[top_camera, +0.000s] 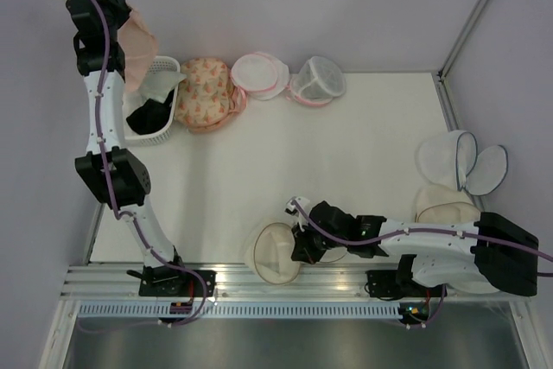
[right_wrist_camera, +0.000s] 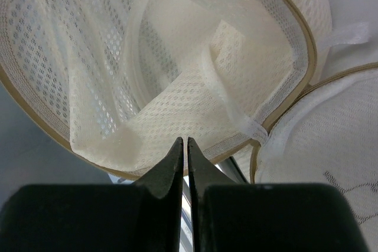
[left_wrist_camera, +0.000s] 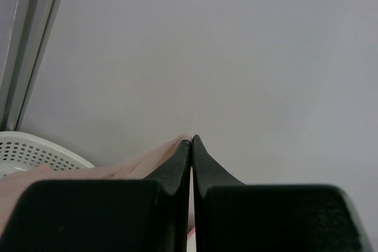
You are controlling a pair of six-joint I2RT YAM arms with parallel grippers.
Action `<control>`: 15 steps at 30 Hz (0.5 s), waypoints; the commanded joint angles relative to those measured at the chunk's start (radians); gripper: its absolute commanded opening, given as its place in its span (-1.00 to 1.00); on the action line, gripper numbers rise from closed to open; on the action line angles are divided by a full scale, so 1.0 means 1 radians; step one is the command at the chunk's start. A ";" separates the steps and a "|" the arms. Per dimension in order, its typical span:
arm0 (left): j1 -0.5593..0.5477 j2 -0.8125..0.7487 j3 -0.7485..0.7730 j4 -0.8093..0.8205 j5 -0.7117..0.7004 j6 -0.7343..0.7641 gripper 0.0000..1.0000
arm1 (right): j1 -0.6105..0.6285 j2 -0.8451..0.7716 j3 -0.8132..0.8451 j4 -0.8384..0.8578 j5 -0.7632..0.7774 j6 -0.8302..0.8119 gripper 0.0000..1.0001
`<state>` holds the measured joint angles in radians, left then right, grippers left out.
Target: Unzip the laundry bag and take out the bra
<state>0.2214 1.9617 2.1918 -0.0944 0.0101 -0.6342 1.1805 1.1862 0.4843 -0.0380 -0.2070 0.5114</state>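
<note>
The laundry bag (top_camera: pixel 270 252) lies unzipped at the table's near edge, partly over the rail. In the right wrist view its cream mesh (right_wrist_camera: pixel 177 98) gapes with only folded mesh inside, and its face with the black drawing (right_wrist_camera: pixel 331 157) lies to the right. My right gripper (top_camera: pixel 299 244) (right_wrist_camera: pixel 184 141) is shut with its tips on the bag's mesh rim. High at the far left, my left gripper (top_camera: pixel 128 22) (left_wrist_camera: pixel 191 140) is shut on the pale pink bra (top_camera: pixel 136 42) (left_wrist_camera: pixel 127 166), which hangs above the basket.
A white basket (top_camera: pixel 166 65) (left_wrist_camera: pixel 35 149) holding black and white garments stands under the bra. A peach floral bag (top_camera: pixel 203 92) and two pink-trimmed round bags (top_camera: pixel 259 75) (top_camera: pixel 318 79) line the back. Dark-trimmed white bags (top_camera: pixel 449 157) and a cream bag (top_camera: pixel 445 205) lie at the right.
</note>
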 commanded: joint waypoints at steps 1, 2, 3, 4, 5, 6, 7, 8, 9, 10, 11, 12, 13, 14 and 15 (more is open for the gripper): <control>0.006 0.078 0.000 0.004 0.005 0.044 -0.95 | -0.018 0.019 0.053 0.026 -0.049 -0.037 -0.82; 0.006 0.086 -0.003 -0.004 0.001 0.053 -0.95 | -0.022 0.026 0.054 0.027 -0.052 -0.037 -0.82; 0.006 0.097 -0.007 -0.011 -0.005 0.056 -0.95 | -0.028 0.029 0.053 0.029 -0.054 -0.036 -0.82; 0.006 0.107 -0.032 -0.014 -0.027 0.067 -0.95 | -0.033 0.030 0.053 0.029 -0.057 -0.036 -0.82; 0.006 0.114 -0.049 -0.016 -0.045 0.071 -0.95 | -0.035 0.033 0.053 0.030 -0.057 -0.034 -0.82; 0.006 0.118 -0.067 -0.024 -0.065 0.076 -0.95 | -0.038 0.033 0.051 0.030 -0.058 -0.034 -0.82; 0.006 0.121 -0.101 -0.031 -0.111 0.080 -0.95 | -0.039 0.033 0.050 0.030 -0.058 -0.030 -0.82; 0.004 0.127 -0.119 -0.036 -0.131 0.083 -0.95 | -0.038 0.029 0.050 0.030 -0.060 -0.030 -0.82; 0.007 0.131 -0.139 -0.037 -0.175 0.087 -0.95 | -0.039 0.026 0.045 0.030 -0.060 -0.027 -0.82; 0.006 0.132 -0.174 -0.039 -0.196 0.091 -0.96 | -0.039 0.021 0.040 0.030 -0.060 -0.022 -0.82; 0.007 0.132 -0.191 -0.041 -0.215 0.090 -0.95 | -0.041 0.010 0.037 0.030 -0.058 -0.017 -0.82; 0.006 0.134 -0.208 -0.047 -0.238 0.090 -0.96 | -0.039 0.003 0.030 0.030 -0.055 -0.013 -0.82; 0.007 0.132 -0.234 -0.051 -0.243 0.087 -0.96 | -0.041 -0.011 0.025 0.030 -0.052 -0.008 -0.82; 0.006 0.131 -0.247 -0.053 -0.243 0.082 -0.96 | -0.041 -0.017 0.022 0.030 -0.049 -0.005 -0.82; 0.007 0.131 -0.259 -0.070 -0.243 0.077 -0.95 | -0.042 -0.022 0.017 0.030 -0.046 -0.004 -0.82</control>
<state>0.2234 2.1014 1.9564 -0.1551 -0.1646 -0.5896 1.1423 1.1995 0.5053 -0.0376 -0.2504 0.5003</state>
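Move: The left hand already holds the pink bra high up; the white basket it is lowering to lies almost straight below, some 41 cm down, about 2 cm back and 2 cm to the left. Inside the basket, the mint cloth lies roughly 5 cm right of the hand and 1 cm ahead, the black garment 3 cm right and 8 cm back. The strawberry bag stands about 20 cm right of the basket, level with it. From the right hand the basket is about 51 cm ahead and 45 cm left, at about its height. The left hand sinks fast, about 21 cm, down towards the basket with the bra hanging from its shut fingers, easing a few centimetres forward at first and then some 4 cm to the left. On the way the wrist tips the fingers downward by about 25 degrees and swings them slightly counter-clockwise, while the grip on the bra is kept. ##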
